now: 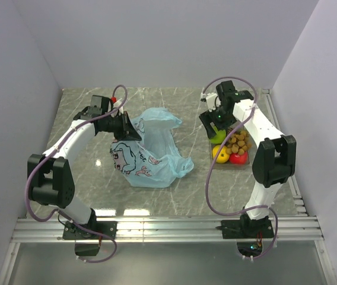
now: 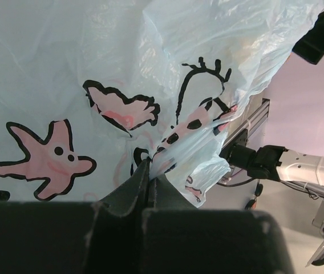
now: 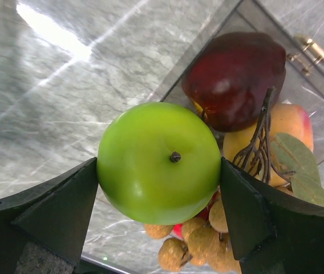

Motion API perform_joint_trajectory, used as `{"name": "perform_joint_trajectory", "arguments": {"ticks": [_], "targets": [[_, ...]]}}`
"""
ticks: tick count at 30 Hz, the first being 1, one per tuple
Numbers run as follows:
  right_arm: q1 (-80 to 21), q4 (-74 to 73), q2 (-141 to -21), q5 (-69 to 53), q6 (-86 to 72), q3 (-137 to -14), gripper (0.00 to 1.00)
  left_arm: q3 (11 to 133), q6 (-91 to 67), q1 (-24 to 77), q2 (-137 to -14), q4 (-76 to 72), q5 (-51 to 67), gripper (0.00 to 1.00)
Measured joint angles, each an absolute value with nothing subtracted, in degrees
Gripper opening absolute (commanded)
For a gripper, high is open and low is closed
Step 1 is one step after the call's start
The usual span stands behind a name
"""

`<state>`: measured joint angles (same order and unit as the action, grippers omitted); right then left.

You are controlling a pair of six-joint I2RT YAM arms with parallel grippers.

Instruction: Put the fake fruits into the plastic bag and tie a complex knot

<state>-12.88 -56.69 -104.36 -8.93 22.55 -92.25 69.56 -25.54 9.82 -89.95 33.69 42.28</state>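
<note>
The green apple [image 3: 159,162] sits between my right gripper's [image 3: 159,171] two fingers, which touch it on both sides. From above, this gripper [image 1: 218,127] and the green apple [image 1: 218,137] are over the far end of the clear tray [image 1: 247,161]. Below the apple lie a dark red fruit [image 3: 233,80], a yellow-orange fruit [image 3: 290,125] and brown balls [image 3: 202,245]. Whether the apple is off the tray I cannot tell. My left gripper [image 2: 149,171] is shut on a fold of the light-blue plastic bag [image 2: 122,68] and holds the bag [image 1: 150,148] up at its left side.
The tray stands at the right of the marble table, close to the right arm's elbow [image 1: 273,155]. The bag spreads over the table's middle. Grey walls close in both sides, and an aluminium rail [image 1: 168,228] runs along the near edge.
</note>
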Motion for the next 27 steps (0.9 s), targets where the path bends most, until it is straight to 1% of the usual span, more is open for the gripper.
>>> {"name": "perform_joint_trajectory", "arguments": {"ticks": [6, 10, 13, 16, 20, 23, 27], "targets": [[-12.60, -58.52, -102.35, -14.00, 20.86, -98.30, 0.61, 69.56, -26.15, 9.10, -90.54, 33.26, 45.25, 0.00], [-12.60, -58.74, -98.21, -21.56, 19.20, -99.44, 0.59, 69.54, -28.51, 8.64, -91.13, 30.81, 49.87, 0.00], [-12.75, -58.72, -94.72, -28.21, 17.56, -99.44, 0.55, 69.49, -31.38, 8.64, -91.13, 27.42, 54.04, 0.00], [-13.41, -58.19, -91.96, -33.91, 15.92, -99.44, 0.54, 68.31, -36.29, 8.64, -91.13, 20.97, 58.78, 0.00], [-16.12, -55.77, -89.32, -38.06, 13.82, -99.33, 0.52, 64.31, -43.92, 8.67, -91.24, 10.28, 63.64, 0.00], [-18.90, -52.93, -87.50, -39.33, 12.67, -98.70, 0.50, 61.93, -48.99, 8.97, -92.05, 2.96, 66.46, 0.00], [-23.51, -49.43, -86.28, -38.59, 12.69, -96.99, 0.47, 57.56, -57.28, 9.78, -93.76, -10.46, 69.60, 0.00]]}}
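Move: The right hand already grips the green apple, barely raised in the tray; the bag's mouth lies some 23 cm to its left, about 2 cm back and at roughly the same height. Around this hand, 2 or 3 cm lower, the dark red fruit is about 4 cm straight ahead, the yellow fruit 7 cm back and 1 cm right, the grapes 8 cm right and 2 cm back. From the left hand, pinching the bag's rim, the apple is roughly 32 cm right, level in reach and 4 cm lower. Keeping the green apple squeezed between its fingers, the right hand lifts it about 18 cm clear of the tray, first almost straight up, then sweeping left some 15 cm and drawing back about 7 cm towards the bag's mouth, while the wrist swings the fingertips out to the left. The left hand keeps its pinch on the rim and brings the bag to meet the apple, rising about 5 cm and shifting nearly as far right as its fingers tip up some 30 degrees towards level. ##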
